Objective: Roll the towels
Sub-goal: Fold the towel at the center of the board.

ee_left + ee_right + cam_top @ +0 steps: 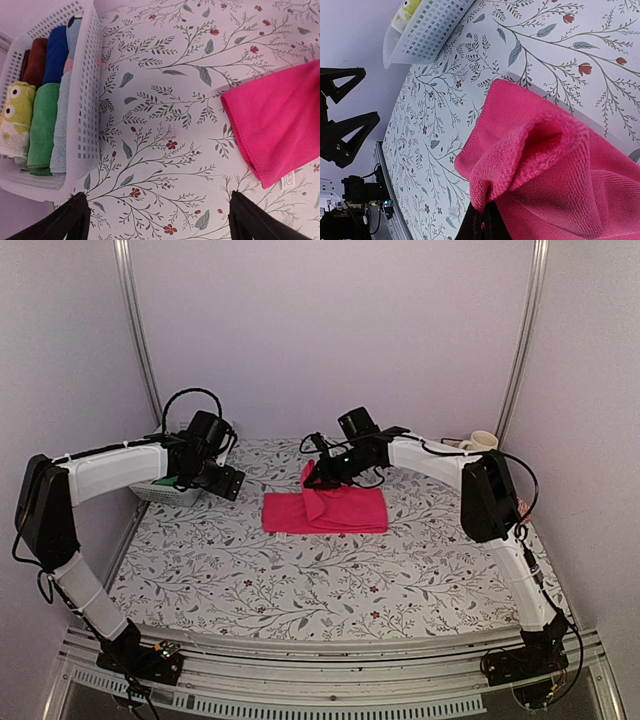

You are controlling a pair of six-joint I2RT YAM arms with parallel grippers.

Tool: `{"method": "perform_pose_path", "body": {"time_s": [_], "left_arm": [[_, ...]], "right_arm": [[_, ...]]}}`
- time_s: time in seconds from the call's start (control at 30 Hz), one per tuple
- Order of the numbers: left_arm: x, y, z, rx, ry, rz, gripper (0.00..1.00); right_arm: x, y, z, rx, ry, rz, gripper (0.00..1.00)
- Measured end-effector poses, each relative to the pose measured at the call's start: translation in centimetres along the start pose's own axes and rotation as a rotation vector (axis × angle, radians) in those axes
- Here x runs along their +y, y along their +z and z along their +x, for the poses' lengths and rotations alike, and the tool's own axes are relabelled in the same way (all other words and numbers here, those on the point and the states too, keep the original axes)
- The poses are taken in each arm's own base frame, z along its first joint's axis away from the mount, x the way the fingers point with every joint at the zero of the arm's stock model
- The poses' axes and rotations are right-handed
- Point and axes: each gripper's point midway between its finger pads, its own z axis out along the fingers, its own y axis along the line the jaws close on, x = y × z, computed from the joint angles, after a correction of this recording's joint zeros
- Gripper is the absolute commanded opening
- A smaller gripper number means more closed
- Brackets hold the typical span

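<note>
The hot pink towel (340, 512) lies folded flat on the flowered table, toward the back centre. My right gripper (322, 476) is shut on its upper layer and holds that part lifted in a fold. In the right wrist view the pink towel (555, 165) bunches up just above the pinching right gripper (486, 222). My left gripper (226, 481) hovers to the towel's left, beside the basket, open and empty. Its left gripper (160, 220) view has the pink towel (280, 125) at the right edge. A lime-yellow patterned towel (15, 112) lies rolled in the basket.
A white perforated basket (90, 100) at the back left (160, 493) holds dark red (35, 62), blue (56, 52) and green (42, 127) rolls of cloth. A cup (483, 441) stands at the back right. Walls close in the table on three sides.
</note>
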Motion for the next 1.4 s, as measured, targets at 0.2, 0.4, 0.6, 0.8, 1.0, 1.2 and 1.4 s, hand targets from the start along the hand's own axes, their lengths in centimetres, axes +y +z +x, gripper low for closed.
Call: {"method": "perform_pose_path", "body": {"time_s": [0.2,0.4,0.6,0.8,1.0,1.2,1.4], "left_arm": [[0.0,0.1,0.3,0.006,0.002,0.000,0.97],[-0.1,0.2,0.8,0.020,0.007,0.000,0.97],[-0.1,0.2,0.8,0.021,0.005,0.003,0.97],[-0.3,0.4,1.4,0.038,0.002,0.009,0.97],[-1.9,0.5,1.0,0.042,-0.021,0.093,0.97],[-6.0,0.6,-3.4,-0.020,-0.131,0.308,0.93],[-11.6,2.7,-9.0,-0.074,-0.187,0.506,0.89]], "right_arm": [[-0.6,1.4,0.3,-0.001,0.011,-0.026,0.03],[-0.8,2.4,0.5,-0.006,0.011,-0.042,0.09],[0.3,3.2,-0.4,-0.047,-0.018,-0.106,0.36],[1.8,3.7,-1.0,-0.077,-0.056,-0.200,0.39],[1.2,2.5,-0.4,-0.081,-0.064,-0.189,0.38],[-3.2,-6.4,-0.6,-0.128,0.002,0.000,0.38],[-7.2,-19.5,-3.3,-0.307,-0.006,0.248,0.45]]}}
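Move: The right hand still pinches the lifted edge of the pink towel, about 9 cm above the board; the towel's flat left end, where this edge goes, lies some 9 cm to its left and about level with it. The towel's middle is roughly 3 cm to its right and 1 cm back, and the basket about 37 cm left and 13 cm farther out. From the left hand, the towel's middle lies about 19 cm right, 2 cm ahead and 13 cm below, the basket 21 cm left and 14 cm ahead. The right hand carries the pinched edge some 4 cm left while sinking about 2 cm, opens its fingers partway to let the towel go, then pulls back fast to the right, over 20 cm, rising well clear of the towel and turning clockwise. As it leaves, the open, empty left hand, nearly still until then, sweeps about 14 cm right and 6 cm forward towards the towel, rolling some 30 degrees so that its left side drops. ##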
